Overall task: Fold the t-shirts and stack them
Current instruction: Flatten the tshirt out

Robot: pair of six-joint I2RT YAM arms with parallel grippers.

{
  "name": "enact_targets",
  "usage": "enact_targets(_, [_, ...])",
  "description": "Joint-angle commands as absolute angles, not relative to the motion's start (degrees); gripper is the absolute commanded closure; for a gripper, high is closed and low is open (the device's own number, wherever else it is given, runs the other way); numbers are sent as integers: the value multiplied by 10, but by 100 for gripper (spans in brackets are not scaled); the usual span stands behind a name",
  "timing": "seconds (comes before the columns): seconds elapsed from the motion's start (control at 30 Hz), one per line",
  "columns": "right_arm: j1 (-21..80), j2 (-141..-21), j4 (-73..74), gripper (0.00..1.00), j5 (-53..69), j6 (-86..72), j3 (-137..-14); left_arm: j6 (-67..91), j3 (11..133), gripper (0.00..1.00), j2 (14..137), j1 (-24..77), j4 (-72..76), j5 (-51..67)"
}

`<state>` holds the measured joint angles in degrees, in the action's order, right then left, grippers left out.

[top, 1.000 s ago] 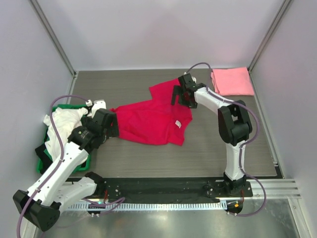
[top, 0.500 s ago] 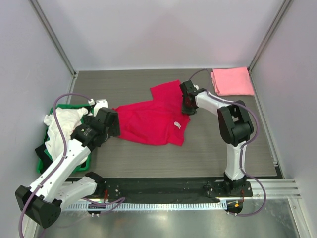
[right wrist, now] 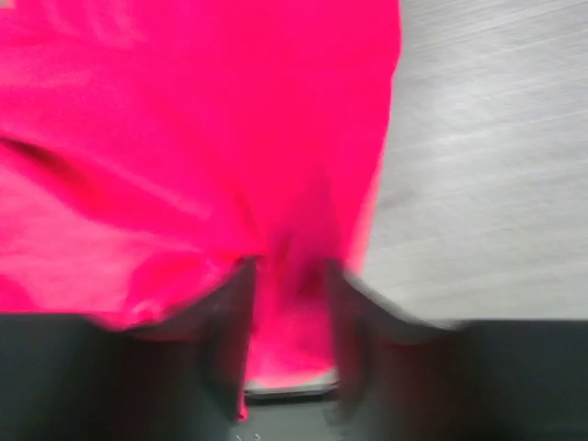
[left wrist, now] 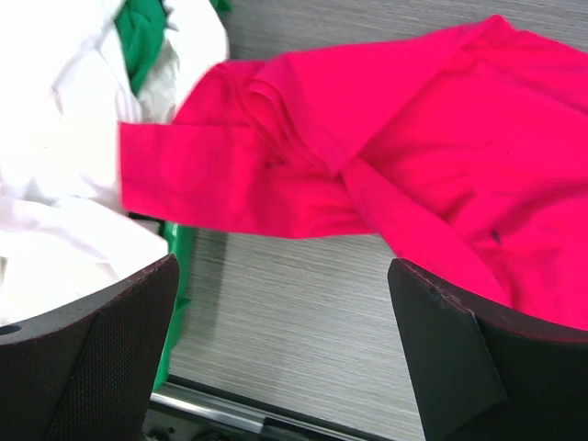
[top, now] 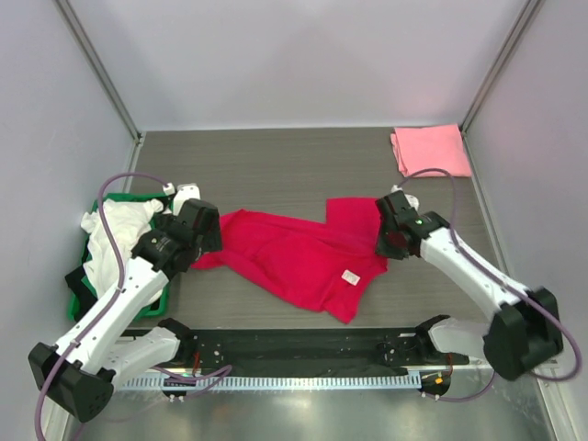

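Note:
The crimson-red t-shirt (top: 294,253) lies rumpled across the table's middle, its white neck tag (top: 350,276) toward the front. My right gripper (top: 386,241) is partly open at the shirt's right edge; in the blurred right wrist view red cloth (right wrist: 184,138) bunches between the jaws of my right gripper (right wrist: 289,285). My left gripper (top: 200,231) stands open at the shirt's left sleeve (left wrist: 230,184); my left gripper (left wrist: 283,276) has only bare table between its fingers. A folded pink t-shirt (top: 430,150) lies at the back right. A white t-shirt (top: 115,225) (left wrist: 55,138) sits heaped in the crate.
The green crate (top: 154,301) (left wrist: 179,257) stands at the left edge, close to my left arm. Grey walls close the table on three sides. A black rail (top: 303,344) runs along the front edge.
My right gripper has shut on the red t-shirt and pulled it from the back toward the front right, and is now opening. The left gripper has barely moved.

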<state>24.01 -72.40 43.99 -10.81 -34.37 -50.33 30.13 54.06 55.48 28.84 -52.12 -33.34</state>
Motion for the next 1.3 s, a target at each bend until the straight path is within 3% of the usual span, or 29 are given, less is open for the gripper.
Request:
enact_targets(0.0, [240,-638,524,53,-157,-389,-499,336,553,5,582,286,-519,-318])
enact_targets(0.07, [240,-626,542,30,-161,-413,-521,346,555,7,600,287,-515,-295])
enact_targets(0.1, [239,-616,545,22,-155,-418,-526,350,555,9,619,287,-511,-284])
enact_targets(0.13, [240,-614,543,21,-151,-422,-535,359,556,9,630,287,-507,-283])
enact_targets(0.37, [240,-592,509,20,-132,-425,-512,331,611,12,792,280,-482,-301])
enact_targets(0.53, [240,-583,473,21,-98,-418,-486,262,684,22,898,237,-482,-231])
enact_targets(0.67, [240,-579,460,20,-94,-411,-476,216,724,27,980,226,-503,-241])
enact_targets(0.93, [240,-590,436,20,-76,-397,-469,217,731,28,1041,197,-501,-250])
enact_targets(1.27, [239,-599,425,21,-76,-383,-466,220,728,39,1056,151,-506,-266])
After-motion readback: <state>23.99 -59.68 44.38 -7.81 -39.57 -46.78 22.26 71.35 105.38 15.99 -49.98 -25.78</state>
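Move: The t-shirt's bunched left end lies about 8 cm ahead of the left hand, 1 cm to its left and some 15 cm below; the bin with the white cloths stands about 18 cm to that hand's left and 1 cm ahead. From the right hand that left end is some 38 cm left and 8 cm ahead, while the shirt's right edge is right at its fingertips and the shirt's white label lies about 4 cm back and 8 cm left. The shirt's right edge is let go as the right fingers open wide and the hand lifts about 4 cm, easing 2 cm back, then hovers over the shirt. Meanwhile the left hand drops some 14 cm and reaches 8 cm forward to the shirt's bunched left end, tipping its fingers steeply down by about 30 degrees and narrowing them partly; it veers right on the way, then slides back left just over the cloth. ##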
